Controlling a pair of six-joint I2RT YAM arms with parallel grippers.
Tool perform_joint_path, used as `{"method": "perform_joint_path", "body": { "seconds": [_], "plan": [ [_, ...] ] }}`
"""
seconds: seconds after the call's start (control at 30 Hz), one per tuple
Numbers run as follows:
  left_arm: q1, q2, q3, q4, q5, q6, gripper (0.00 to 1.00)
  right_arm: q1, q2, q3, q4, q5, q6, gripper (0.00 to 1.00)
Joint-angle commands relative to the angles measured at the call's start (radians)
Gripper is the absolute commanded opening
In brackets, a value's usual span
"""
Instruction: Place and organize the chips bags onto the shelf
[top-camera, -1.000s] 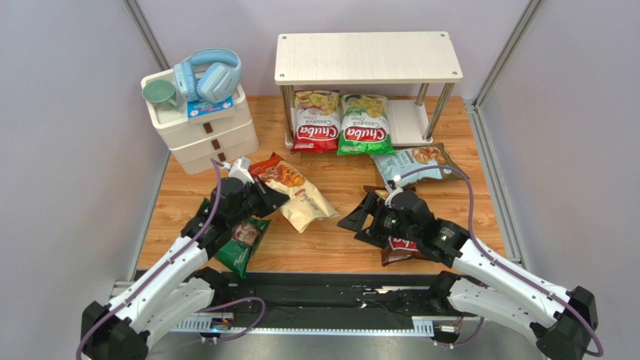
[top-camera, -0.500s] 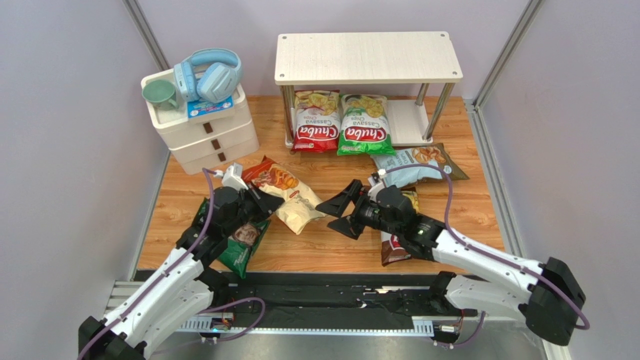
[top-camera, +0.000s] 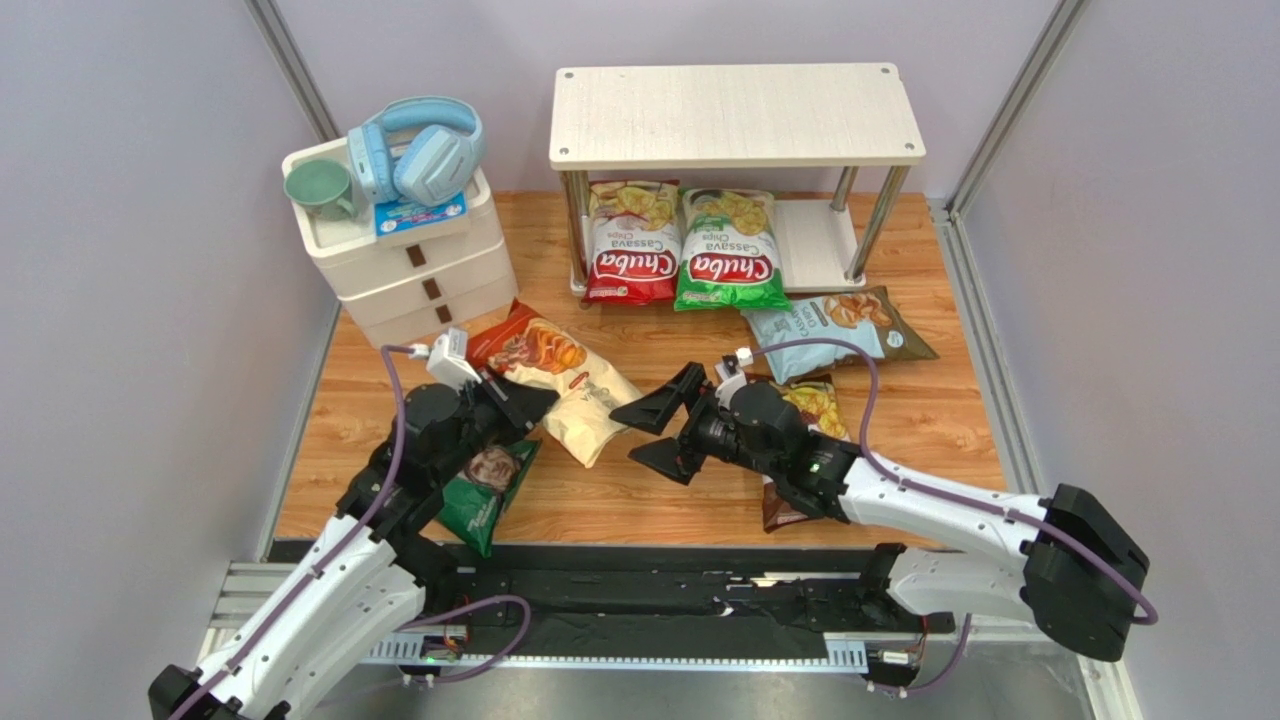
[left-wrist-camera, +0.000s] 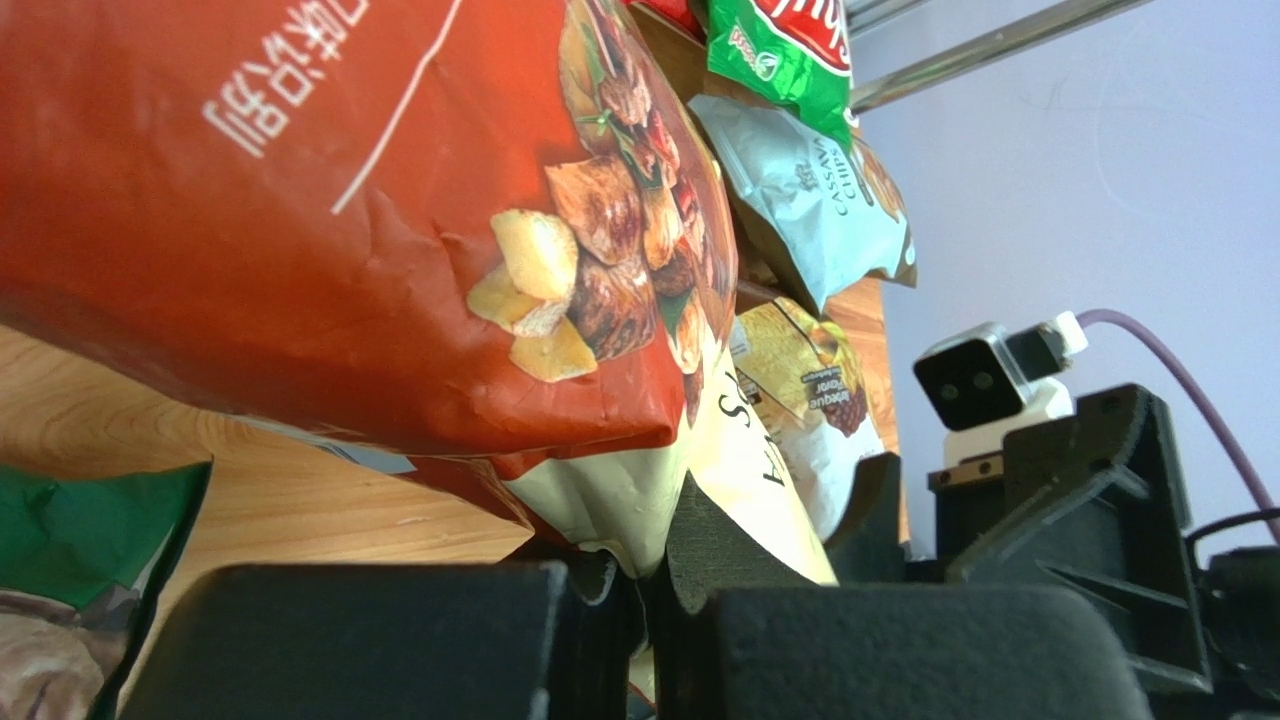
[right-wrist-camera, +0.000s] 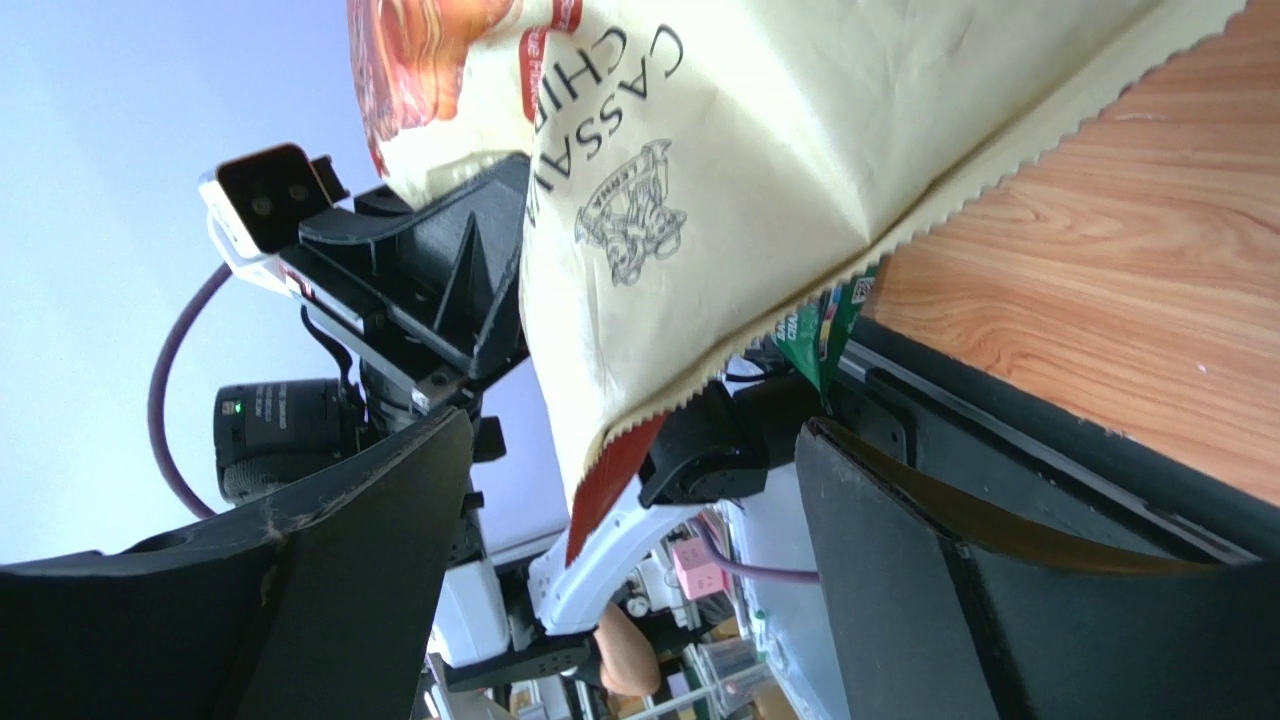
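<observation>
My left gripper (top-camera: 516, 402) is shut on the lower edge of the cream-orange bag (top-camera: 553, 372) and holds it tilted off the floor; the left wrist view (left-wrist-camera: 661, 578) shows the bag (left-wrist-camera: 376, 225) pinched between the jaws. My right gripper (top-camera: 658, 431) is open and empty just right of that bag's cream end (right-wrist-camera: 751, 195). The red bag (top-camera: 631, 248) and green bag (top-camera: 729, 248) lie on the lower tier of the shelf (top-camera: 736, 113). The light blue bag (top-camera: 819, 330) lies in front of the shelf. The brown bag (top-camera: 796, 503) is partly under my right arm. The dark green bag (top-camera: 484, 492) lies beside my left arm.
A white three-drawer unit (top-camera: 409, 263) stands at the back left with blue headphones (top-camera: 421, 150) and a green cup (top-camera: 319, 188) on top. Grey walls close in both sides. The black rail with the arm bases runs along the near edge.
My left gripper has moved the cream-orange bag only slightly to the left. My right gripper has swung left from over the brown bag to the cream-orange bag's end, jaws open.
</observation>
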Motion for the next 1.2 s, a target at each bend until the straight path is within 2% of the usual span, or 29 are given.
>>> {"method": "perform_joint_path", "body": {
  "seconds": [0.0,0.27,0.33,0.47,0.53,0.6,0.63,0.67,0.7,0.73,0.87,0.9,0.93,1.03,1.13,1.17],
  "plan": [
    [-0.003,-0.044,-0.016,0.089,-0.003,-0.018,0.0,0.004,0.097,-0.011,0.142,0.051,0.035,0.85],
    [-0.003,-0.116,-0.042,0.062,-0.005,-0.039,0.0,0.033,0.323,0.004,0.435,0.06,0.065,0.84],
    [-0.003,-0.134,-0.045,0.048,-0.005,-0.039,0.0,0.042,0.342,0.029,0.435,0.089,0.042,0.83],
    [-0.003,-0.147,-0.039,0.022,0.0,-0.035,0.0,0.044,0.357,0.081,0.379,0.097,-0.014,0.75],
    [-0.003,-0.144,-0.033,0.014,0.006,-0.035,0.0,0.045,0.357,0.086,0.375,0.149,-0.02,0.71],
    [-0.003,-0.138,-0.028,0.002,0.017,-0.033,0.0,0.044,0.352,0.084,0.388,0.175,-0.031,0.62],
    [-0.003,-0.136,-0.028,0.002,0.021,-0.03,0.0,0.042,0.352,0.09,0.376,0.179,-0.035,0.54],
    [-0.003,-0.138,-0.028,-0.004,0.024,-0.029,0.0,0.042,0.346,0.11,0.359,0.184,-0.058,0.23],
    [-0.003,-0.141,-0.028,-0.006,0.026,-0.029,0.0,0.042,0.343,0.122,0.299,0.192,-0.069,0.04],
    [-0.003,-0.144,-0.028,-0.007,0.023,-0.029,0.0,0.041,0.342,0.139,0.261,0.19,-0.081,0.0],
    [-0.003,-0.164,-0.016,-0.047,0.012,-0.004,0.0,0.039,0.323,0.184,0.144,0.202,-0.159,0.0],
    [-0.003,-0.17,0.001,-0.065,0.0,0.0,0.04,0.038,0.299,0.198,0.083,0.224,-0.196,0.0],
    [-0.003,-0.171,0.01,-0.085,-0.009,0.007,0.3,0.033,0.284,0.202,0.061,0.236,-0.215,0.0],
    [-0.003,-0.197,0.061,-0.196,-0.069,0.039,0.64,0.002,0.198,0.216,-0.015,0.265,-0.309,0.0],
    [-0.003,-0.252,0.108,-0.329,-0.156,0.074,0.74,-0.05,0.114,0.303,-0.17,0.295,-0.473,0.0],
    [-0.003,-0.281,0.13,-0.352,-0.201,0.079,0.74,-0.064,0.098,0.332,-0.228,0.301,-0.523,0.0]
  ]
}}
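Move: The cassava chips bag, cream and orange, already hangs pinched in my left hand: its middle is about 3 cm ahead of that hand and 4 cm below. From my open right hand, that middle lies roughly 10 cm left, 6 cm ahead and 6 cm lower. The dark green bag is some 12 cm left of my left hand, 9 cm back and 15 cm down; the brown bag is about 28 cm right of my right hand, level with it, 15 cm down. I reach my right hand about 5 cm left and as far down to the bag's loose cream end, easing forward and up a little before shutting the fingers on it. Left hand keeps its pinch, drifting slightly back and left, then opens and backs off, rising at the last, as the right draws back right and forward, fingertips tipping down some 15 degrees. ##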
